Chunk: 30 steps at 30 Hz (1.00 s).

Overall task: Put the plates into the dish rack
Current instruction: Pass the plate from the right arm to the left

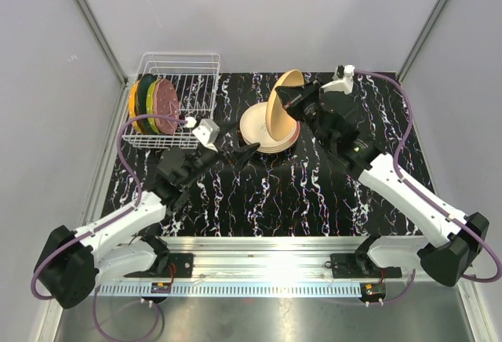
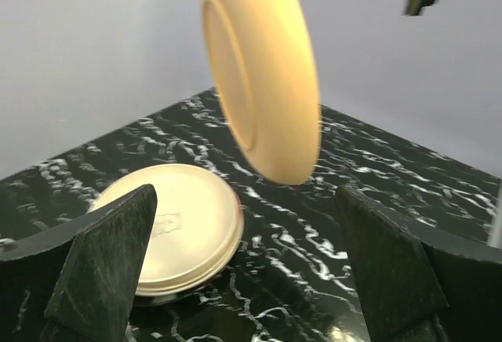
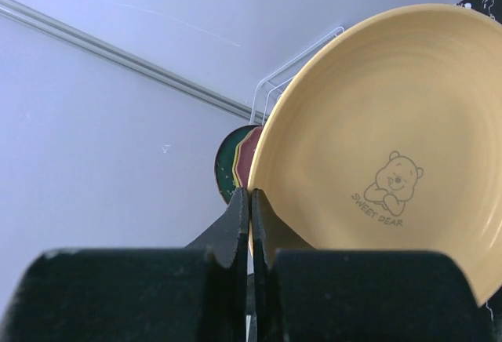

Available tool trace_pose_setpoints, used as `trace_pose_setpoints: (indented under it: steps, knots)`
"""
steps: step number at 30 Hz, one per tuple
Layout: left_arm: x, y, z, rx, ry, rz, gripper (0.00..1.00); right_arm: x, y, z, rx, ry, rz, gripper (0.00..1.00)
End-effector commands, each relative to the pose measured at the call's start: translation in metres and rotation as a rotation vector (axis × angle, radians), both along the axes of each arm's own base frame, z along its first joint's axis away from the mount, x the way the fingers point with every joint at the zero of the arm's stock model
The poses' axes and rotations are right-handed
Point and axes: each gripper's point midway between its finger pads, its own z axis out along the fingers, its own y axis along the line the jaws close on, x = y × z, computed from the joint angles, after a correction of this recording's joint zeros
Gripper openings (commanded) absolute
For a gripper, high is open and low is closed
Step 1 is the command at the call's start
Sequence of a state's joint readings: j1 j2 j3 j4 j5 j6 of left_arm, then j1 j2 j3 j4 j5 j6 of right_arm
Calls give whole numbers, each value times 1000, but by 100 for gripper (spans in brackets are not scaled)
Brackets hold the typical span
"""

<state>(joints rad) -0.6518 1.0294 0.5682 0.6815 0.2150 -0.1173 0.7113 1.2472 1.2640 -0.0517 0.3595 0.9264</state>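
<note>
My right gripper (image 1: 292,100) is shut on the rim of a tan plate (image 1: 281,105) and holds it on edge above the stack of pale plates (image 1: 255,126). The tan plate fills the right wrist view (image 3: 384,146), printed with a bear, and hangs in the left wrist view (image 2: 263,67). My left gripper (image 1: 245,152) is open and empty, well above the mat just left of the stack (image 2: 184,228). The white wire dish rack (image 1: 184,95) stands at the back left with four plates (image 1: 153,105) on edge in its left end.
A black marbled mat (image 1: 298,193) covers the table. Grey walls close in the back and sides. A metal rail (image 1: 259,263) runs along the near edge by the arm bases. The rack's right part has bare prongs.
</note>
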Motion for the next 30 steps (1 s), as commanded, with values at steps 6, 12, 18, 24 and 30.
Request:
trace_pose_setpoints:
  steps: [6, 12, 18, 24, 30]
  knots:
    - [-20, -56, 52, -79, -97, -180, 99, -10, -4, 42, 207, -67, 4, 0]
    - [15, -67, 50, -31, -43, 5, 99, -22, -11, 39, 251, -41, 9, 0]
    - [29, -88, 48, 103, -70, 164, 97, -27, -16, 41, 269, -36, 6, 0]
    - [42, -88, 46, 221, -86, 365, 82, -29, -14, 43, 275, -31, 22, 0]
    - [42, -83, 50, 217, -101, 389, 45, -33, -20, 42, 290, -29, 11, 0]
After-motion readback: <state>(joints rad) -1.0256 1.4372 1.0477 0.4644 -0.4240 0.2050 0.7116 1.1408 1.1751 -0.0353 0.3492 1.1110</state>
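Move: The yellow plate hangs on edge from the right hand's shut fingers, its middle roughly 8 cm straight below them. From the open left hand that middle lies about 11 cm to the right, 6 cm ahead and 5 cm higher. The plate stack is on the table some 15 cm ahead of the left hand, 8 cm to its right and 25 cm below; the dish rack stands about 23 cm ahead, 24 cm to its left and 20 cm lower. The left hand brings its open fingers astride the plate's near lower rim and closes them about halfway onto it. It reaches there about 10 cm to the right, first dipping back slightly, then forward, the wrist rolling and turning counter-clockwise some 15 degrees each at the end. The right hand keeps its pinch, drawing back about 2 cm and rolling some 10 degrees. ##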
